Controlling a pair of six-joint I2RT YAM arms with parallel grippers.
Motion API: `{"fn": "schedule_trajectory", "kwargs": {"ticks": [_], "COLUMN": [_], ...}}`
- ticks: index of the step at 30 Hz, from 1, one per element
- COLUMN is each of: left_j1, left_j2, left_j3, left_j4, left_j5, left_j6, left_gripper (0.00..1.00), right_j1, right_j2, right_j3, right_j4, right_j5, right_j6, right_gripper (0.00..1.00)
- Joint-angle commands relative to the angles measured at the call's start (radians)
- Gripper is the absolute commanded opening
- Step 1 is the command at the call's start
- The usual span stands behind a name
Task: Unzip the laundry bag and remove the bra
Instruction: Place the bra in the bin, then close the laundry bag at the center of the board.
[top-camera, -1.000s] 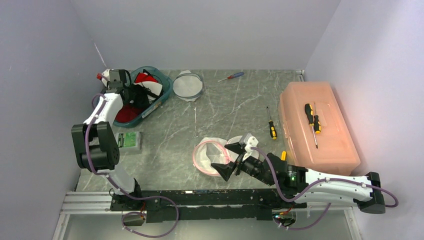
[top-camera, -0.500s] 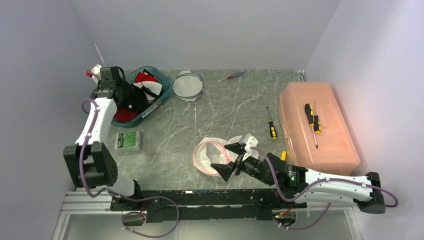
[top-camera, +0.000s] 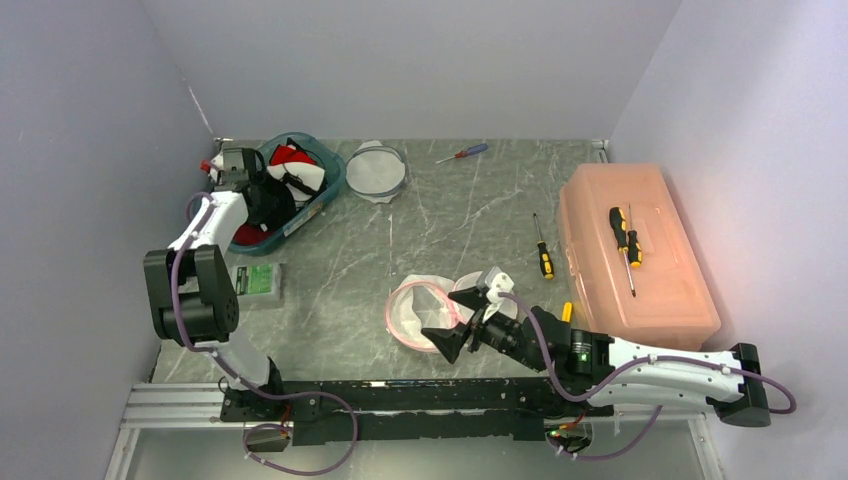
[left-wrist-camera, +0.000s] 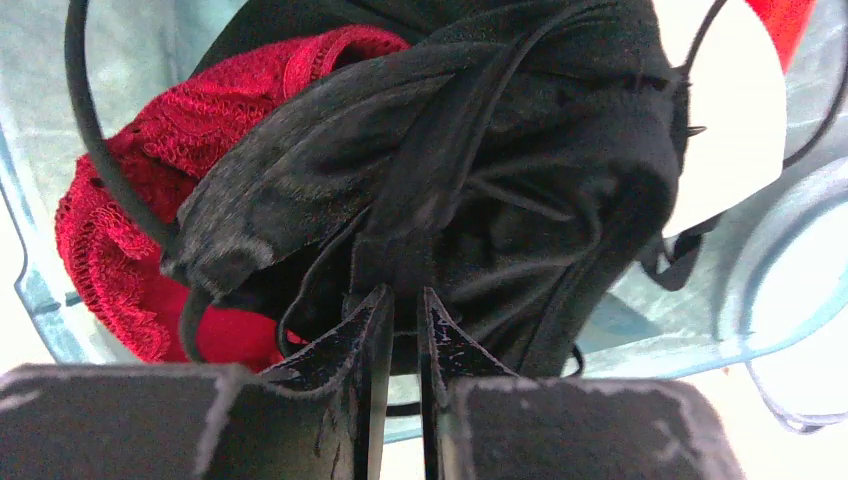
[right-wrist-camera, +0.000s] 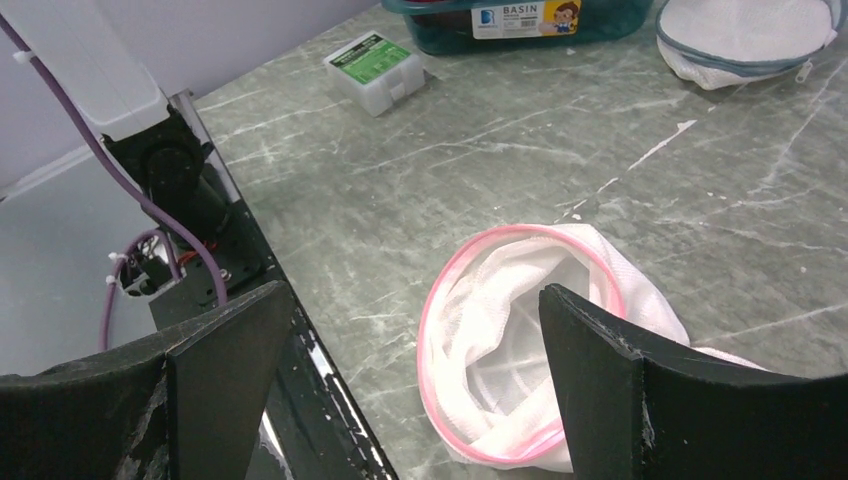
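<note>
A white mesh laundry bag (top-camera: 420, 312) with a pink rim lies gaping open on the table near the front. My right gripper (top-camera: 455, 318) hovers just right of it, jaws wide open and empty; in the right wrist view the bag (right-wrist-camera: 520, 340) sits between its fingers (right-wrist-camera: 600, 360). At the back left, my left gripper (top-camera: 262, 200) reaches into a teal basin (top-camera: 325, 190). In the left wrist view its jaws (left-wrist-camera: 404, 300) stand almost together, empty, just above a black bra (left-wrist-camera: 480, 150). A red lace bra (left-wrist-camera: 120, 230) lies beside it in the basin.
A second mesh bag (top-camera: 377, 172) with a grey-blue rim lies to the right of the basin. An orange toolbox (top-camera: 635, 255) carrying a screwdriver (top-camera: 622, 235) stands at the right. More screwdrivers (top-camera: 541, 250) (top-camera: 462, 153) and a small green-labelled box (top-camera: 257, 280) lie on the table. Walls close in on three sides.
My left arm swung up and out toward the left wall, then came back down into the basin. The right arm and the pink-rimmed bag have stayed put.
</note>
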Motion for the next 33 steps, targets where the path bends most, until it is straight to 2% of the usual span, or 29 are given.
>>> {"fn": "schedule_trajectory", "kwargs": {"ticks": [1,4,6,8,11,14,17,18,21,24,28,33], "left_j1": [0.009,0.009,0.007,-0.027,-0.166,-0.348,-0.502,-0.539,-0.624,-0.655,-0.672,-0.694], "left_j2": [-0.031,-0.085,-0.154,-0.243,-0.371,-0.461,-0.509,-0.519,-0.538,-0.535,-0.498,-0.482], "left_j3": [-0.004,-0.004,0.002,-0.005,-0.021,-0.085,-0.202,-0.251,-0.387,-0.507,-0.590,-0.668], "left_j4": [-0.021,-0.033,-0.053,-0.065,-0.106,-0.129,-0.117,-0.103,-0.033,0.079,0.210,0.279], "left_j5": [-0.030,0.017,0.099,0.170,0.217,0.274,0.328,0.347,0.390,0.441,0.521,0.561], "left_j6": [-0.011,-0.017,-0.022,-0.019,0.008,0.010,-0.033,-0.055,-0.102,-0.135,-0.158,-0.178], "left_gripper": [0.19,0.23,0.36,0.53,0.70,0.80,0.85,0.89,0.90,0.91,0.91,0.91], "right_j1": [0.000,0.001,0.000,-0.006,-0.066,-0.226,-0.405,-0.437,-0.500,-0.535,-0.544,-0.545], "right_j2": [-0.024,-0.025,-0.020,-0.003,0.024,0.027,0.022,0.024,0.030,0.023,-0.011,-0.042], "right_j3": [-0.010,-0.020,-0.016,0.003,0.035,0.032,0.019,0.017,0.012,-0.007,-0.041,-0.055], "right_j4": [-0.011,-0.025,-0.050,-0.096,-0.176,-0.214,-0.252,-0.270,-0.332,-0.375,-0.400,-0.463], "right_j5": [0.052,0.117,0.185,0.266,0.303,0.167,0.053,0.034,0.006,-0.017,-0.063,-0.053], "right_j6": [0.041,0.081,0.122,0.164,0.230,0.294,0.357,0.375,0.446,0.531,0.635,0.690], "right_gripper": [0.98,1.00,1.00,1.00,1.00,1.00,1.00,1.00,1.00,1.00,0.99,0.99]}}
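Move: The laundry bag's open body lies some 29 cm back and 33 cm to the right of the left hand, around 9 cm lower; the black bra is just under that hand's fingertips, about 2 cm to the right. The green box stands about 23 cm back and 5 cm to the right of the left hand. From the right hand the bag's body is about 3 cm ahead, neither left nor right, and 19 cm below, its round lid about 5 cm ahead and 9 cm right. The left hand comes away from the black bra in the bin, its nearly shut fingers spreading wide, and arcs up some 14 cm, then right and back (about 28 cm and 22 cm in all) and down again to just short of the laundry bag's left side, turning about 50 degrees clockwise. Meanwhile the right hand, fingers still wide open, goes forward, right and down by about 10 cm each, easing back slightly in forward reach at the end, to above the bag's lid, turning clockwise and tipping its fingers down by about 35 degrees. ##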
